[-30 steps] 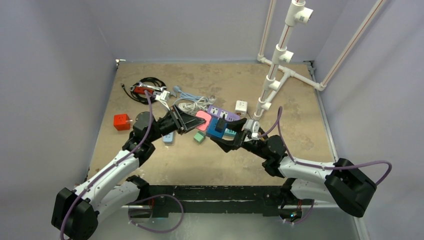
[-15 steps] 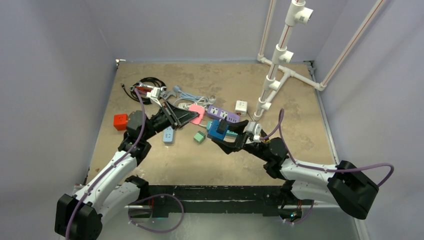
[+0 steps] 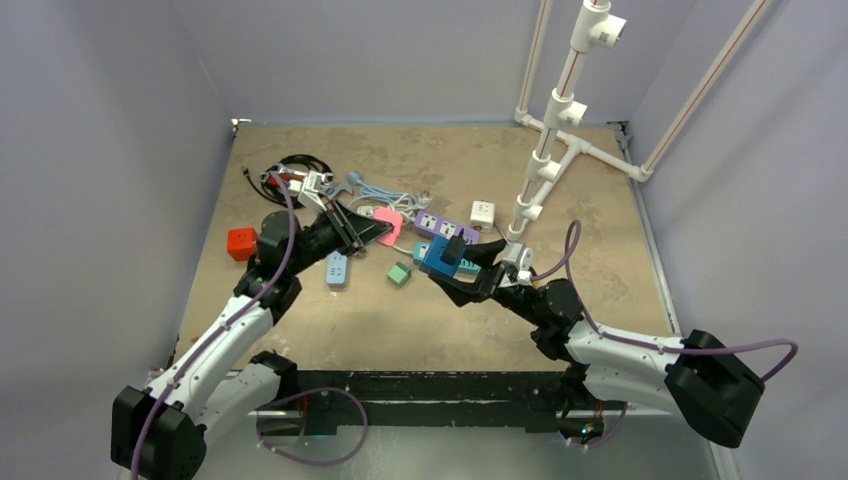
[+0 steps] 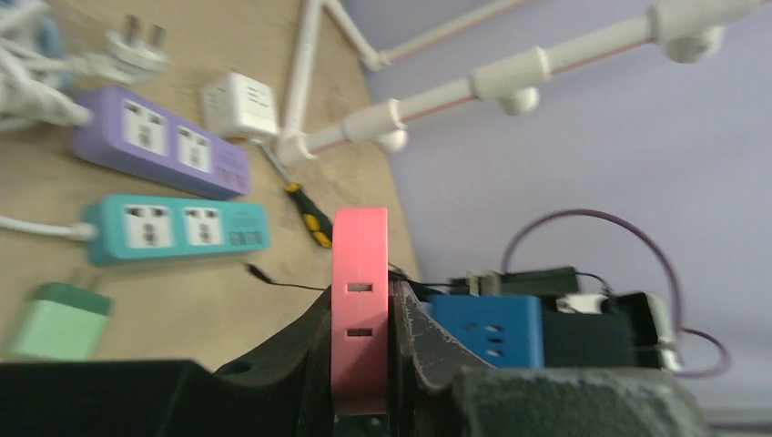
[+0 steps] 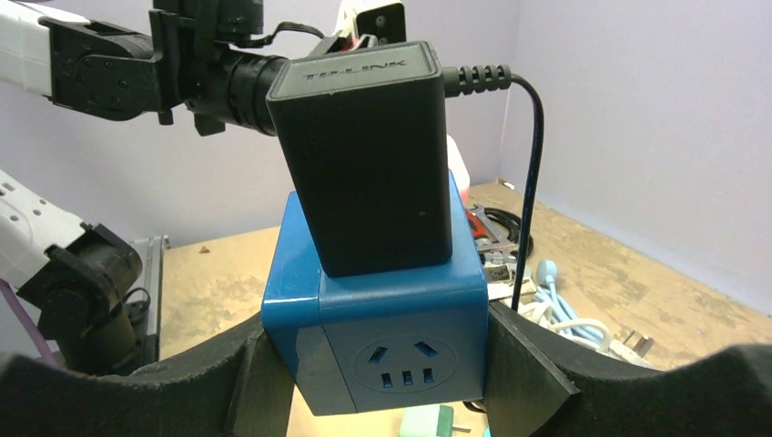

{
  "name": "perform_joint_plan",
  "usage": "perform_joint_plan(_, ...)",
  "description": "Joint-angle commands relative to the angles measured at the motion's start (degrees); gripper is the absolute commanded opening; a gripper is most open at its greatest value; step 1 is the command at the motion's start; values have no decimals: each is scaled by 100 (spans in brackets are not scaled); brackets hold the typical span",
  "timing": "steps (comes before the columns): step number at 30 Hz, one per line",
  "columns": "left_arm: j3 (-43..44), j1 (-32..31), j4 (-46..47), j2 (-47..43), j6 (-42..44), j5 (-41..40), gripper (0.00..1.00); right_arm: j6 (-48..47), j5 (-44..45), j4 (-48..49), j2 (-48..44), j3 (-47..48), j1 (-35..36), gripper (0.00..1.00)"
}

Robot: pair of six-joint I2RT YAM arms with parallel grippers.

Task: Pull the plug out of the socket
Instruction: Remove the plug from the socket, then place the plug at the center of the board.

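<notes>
In the top view my right gripper (image 3: pixel 458 264) is shut on a blue cube socket (image 3: pixel 434 258), held above the table's middle. A black adapter (image 5: pixel 364 155) with a black cord sits plugged into the socket's (image 5: pixel 391 337) top face, between the right gripper's (image 5: pixel 382 353) pads. My left gripper (image 3: pixel 383 230) is shut on a flat pink plug (image 3: pixel 391 220), held in the air a short gap to the left of the socket. The left wrist view shows the pink plug (image 4: pixel 360 309) clamped edge-on in the left gripper (image 4: pixel 361 296), apart from the blue socket (image 4: pixel 487 330).
On the table lie a purple power strip (image 3: pixel 447 229), a teal strip (image 4: pixel 173 229), a green adapter (image 3: pixel 399 273), a white cube (image 3: pixel 482 212), a light blue strip (image 3: pixel 336 268), a red cube (image 3: pixel 243 243) and coiled cables (image 3: pixel 290 170). A white pipe frame (image 3: pixel 545 150) stands back right.
My left gripper has carried the pink plug left and back, away from the blue socket. The right gripper has shifted slightly right with the socket.
</notes>
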Motion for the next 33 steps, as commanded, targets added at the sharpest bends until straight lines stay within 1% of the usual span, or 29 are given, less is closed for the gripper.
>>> perform_joint_plan(1, 790, 67, -1834, 217, 2322, -1337, 0, 324, 403, 525, -346, -20, 9, 0)
perform_joint_plan(3, 873, 63, -2059, 451, 2899, -1643, 0, 333, 410, 409, -402, 22, 10, 0)
perform_joint_plan(8, 880, 62, -1782, 1511, 3512, -1162, 0, 364, 366, 374, -433, 37, 2, 0)
perform_joint_plan(11, 875, 62, -1378, 1945, 3552, -958, 0, 347, 403, 329, -479, 29, -1, 0)
perform_joint_plan(16, 1005, 62, -1246, 2513, 3633, -870, 0, 342, 404, 335, -480, 19, 0, 0)
perform_joint_plan(22, 1166, 62, -1503, 2925, 3903, -1258, 0, 368, 281, 354, -441, 46, 1, 0)
perform_joint_plan(25, 1240, 62, -1511, 3124, 3953, -1308, 0, 381, 256, 363, -459, 35, 1, 0)
perform_joint_plan(30, 1444, 62, -1621, 3525, 4069, -1358, 7, 382, 227, 358, -459, 37, 1, 0)
perform_joint_plan(33, 1543, 62, -1794, 3635, 4124, -1433, 19, 388, 225, 355, -459, 38, 0, 0)
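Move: The left hand already holds the pink plug; the bare table it is being taken to lies about 9 cm ahead, 3 cm left and 25 cm below. The green plug is some 4 cm ahead and 1 cm right, the light blue strip 4 cm ahead and 14 cm left, the teal strip 7 cm ahead and 13 cm right, all about 25 cm down. From the right hand, that bare table is roughly 15 cm ahead, 15 cm left and 25 cm below. The left hand lowers the still-pinched pink plug about 20 cm and 8 cm forward towards bare table, fingers tipping downward. ##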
